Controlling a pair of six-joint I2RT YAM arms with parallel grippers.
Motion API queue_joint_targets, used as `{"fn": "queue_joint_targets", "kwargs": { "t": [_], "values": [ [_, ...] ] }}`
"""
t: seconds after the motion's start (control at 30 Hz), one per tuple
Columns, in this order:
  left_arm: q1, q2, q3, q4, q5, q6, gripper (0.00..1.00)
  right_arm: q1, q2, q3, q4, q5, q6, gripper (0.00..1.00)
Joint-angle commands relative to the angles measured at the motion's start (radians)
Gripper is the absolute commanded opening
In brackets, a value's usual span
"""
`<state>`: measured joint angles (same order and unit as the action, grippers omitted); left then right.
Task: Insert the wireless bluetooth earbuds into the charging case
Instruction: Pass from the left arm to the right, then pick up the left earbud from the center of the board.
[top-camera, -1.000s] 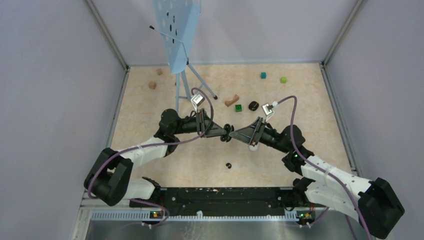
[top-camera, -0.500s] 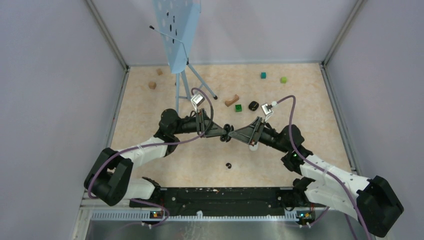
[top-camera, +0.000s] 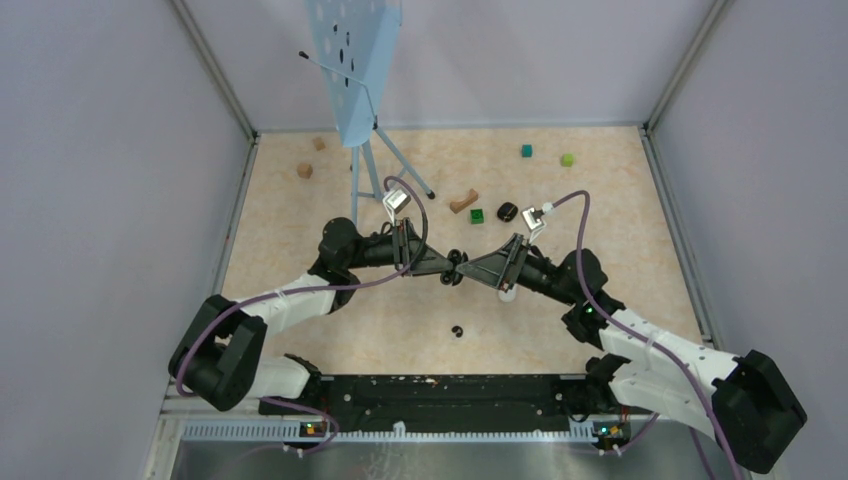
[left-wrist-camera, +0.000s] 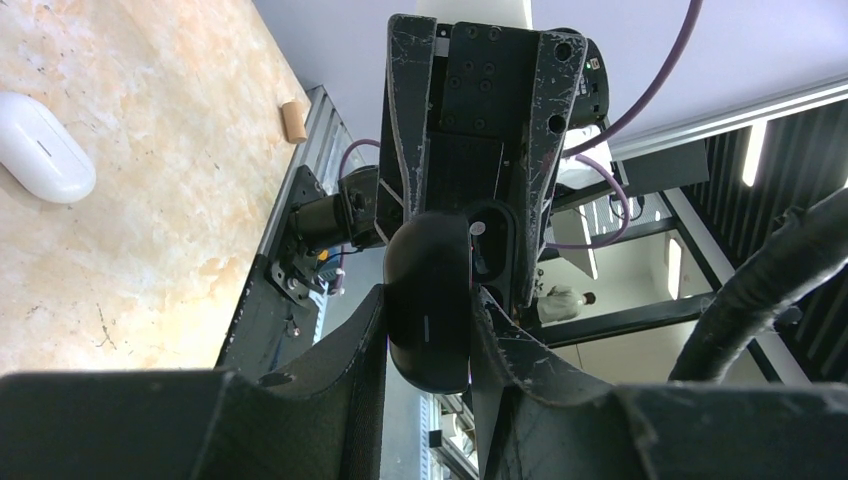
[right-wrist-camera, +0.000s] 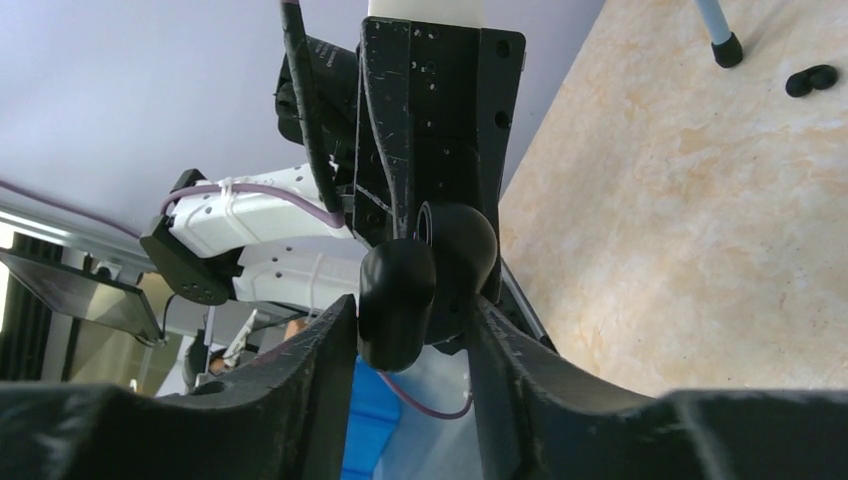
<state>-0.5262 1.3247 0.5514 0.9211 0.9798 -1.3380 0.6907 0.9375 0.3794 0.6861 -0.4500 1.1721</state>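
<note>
A black charging case (left-wrist-camera: 430, 300) hangs above the middle of the table, with my left gripper (left-wrist-camera: 428, 340) shut on it. It stands hinged open, and its second half (left-wrist-camera: 495, 250) shows a cavity. My right gripper (right-wrist-camera: 410, 340) faces the left one, its fingers close on either side of the same case (right-wrist-camera: 397, 298). Whether they press on it I cannot tell. In the top view both grippers meet at the case (top-camera: 456, 264). A tiny black earbud (top-camera: 457, 330) lies on the table nearer the arm bases.
A white case (left-wrist-camera: 40, 150) lies on the table, under my right arm (top-camera: 507, 294) in the top view. Behind the grippers are a black rounded item (top-camera: 507, 211), a green cube (top-camera: 477, 215), a wooden arch (top-camera: 463, 201) and a blue stand on tripod legs (top-camera: 358, 70). Small blocks (top-camera: 526, 151) dot the far edge.
</note>
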Motion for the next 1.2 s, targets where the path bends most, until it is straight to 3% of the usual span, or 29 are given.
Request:
{"fn": "queue_joint_targets", "kwargs": {
  "t": [0.0,0.23,0.3,0.33,0.37,0.43,0.5,0.6,0.7,0.8,0.9,1.0,1.17],
  "values": [
    [-0.001,-0.006,0.013,0.059,0.014,-0.004,0.09,-0.004,0.001,0.027,0.032,0.002,-0.012,0.39],
    [0.0,-0.009,0.013,0.043,0.015,0.005,0.13,-0.005,-0.01,0.015,0.018,0.025,-0.003,0.16],
    [0.0,-0.013,0.022,0.014,0.023,0.029,0.29,-0.005,-0.024,0.015,-0.027,0.04,-0.002,0.07],
    [0.001,-0.02,0.03,-0.023,0.025,0.061,0.45,-0.006,-0.034,0.02,-0.066,0.048,-0.002,0.0],
    [0.002,-0.036,0.046,-0.089,0.022,0.106,0.55,-0.007,-0.043,0.027,-0.111,0.054,-0.007,0.0],
    [0.004,-0.067,0.09,-0.284,-0.001,0.241,0.66,-0.017,-0.067,0.044,-0.216,0.07,-0.025,0.0],
    [0.005,-0.104,0.149,-0.519,-0.054,0.404,0.71,-0.038,-0.105,0.053,-0.314,0.073,-0.048,0.0],
    [0.006,-0.151,0.233,-0.816,-0.167,0.613,0.75,-0.109,-0.181,0.071,-0.484,0.066,-0.104,0.0],
    [0.006,-0.183,0.298,-1.07,-0.319,0.781,0.78,-0.179,-0.242,0.138,-0.763,0.101,-0.223,0.0],
    [0.005,-0.214,0.316,-1.189,-0.506,0.9,0.79,-0.222,-0.241,0.215,-1.008,0.149,-0.344,0.0],
    [0.004,-0.242,0.287,-1.24,-0.704,0.971,0.78,-0.23,-0.232,0.261,-1.108,0.189,-0.419,0.0],
    [-0.012,-0.256,0.226,-1.227,-0.861,1.029,0.79,-0.233,-0.235,0.262,-1.106,0.192,-0.434,0.0],
    [-0.14,-0.257,0.173,-1.169,-1.201,1.064,0.88,-0.235,-0.225,0.242,-1.064,0.164,-0.422,0.0]
  ]
}}
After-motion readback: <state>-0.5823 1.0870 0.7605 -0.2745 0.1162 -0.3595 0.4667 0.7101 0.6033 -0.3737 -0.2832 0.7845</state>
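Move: The open black charging case hangs in the air between the two grippers, its middle about 1 cm to the right of the left hand and level with it. For the right hand, whose fingers are still loose around its near half, it lies about 1 cm to the left. Some 24 cm below the right hand, the white case lies about 11 cm to its right and 4 cm ahead, and the loose black earbuds about 4 cm back and 1 cm left. The right fingers close and pinch the near half of the black case; then the left fingers open wide and let go. The left hand backs off left, down and forward, roughly 10 cm left, its fingers tipping down about 50 degrees. The right hand carries the case right about 10 cm and down 7 cm, towards the white case below, its fingers tipping down some 30 degrees. ##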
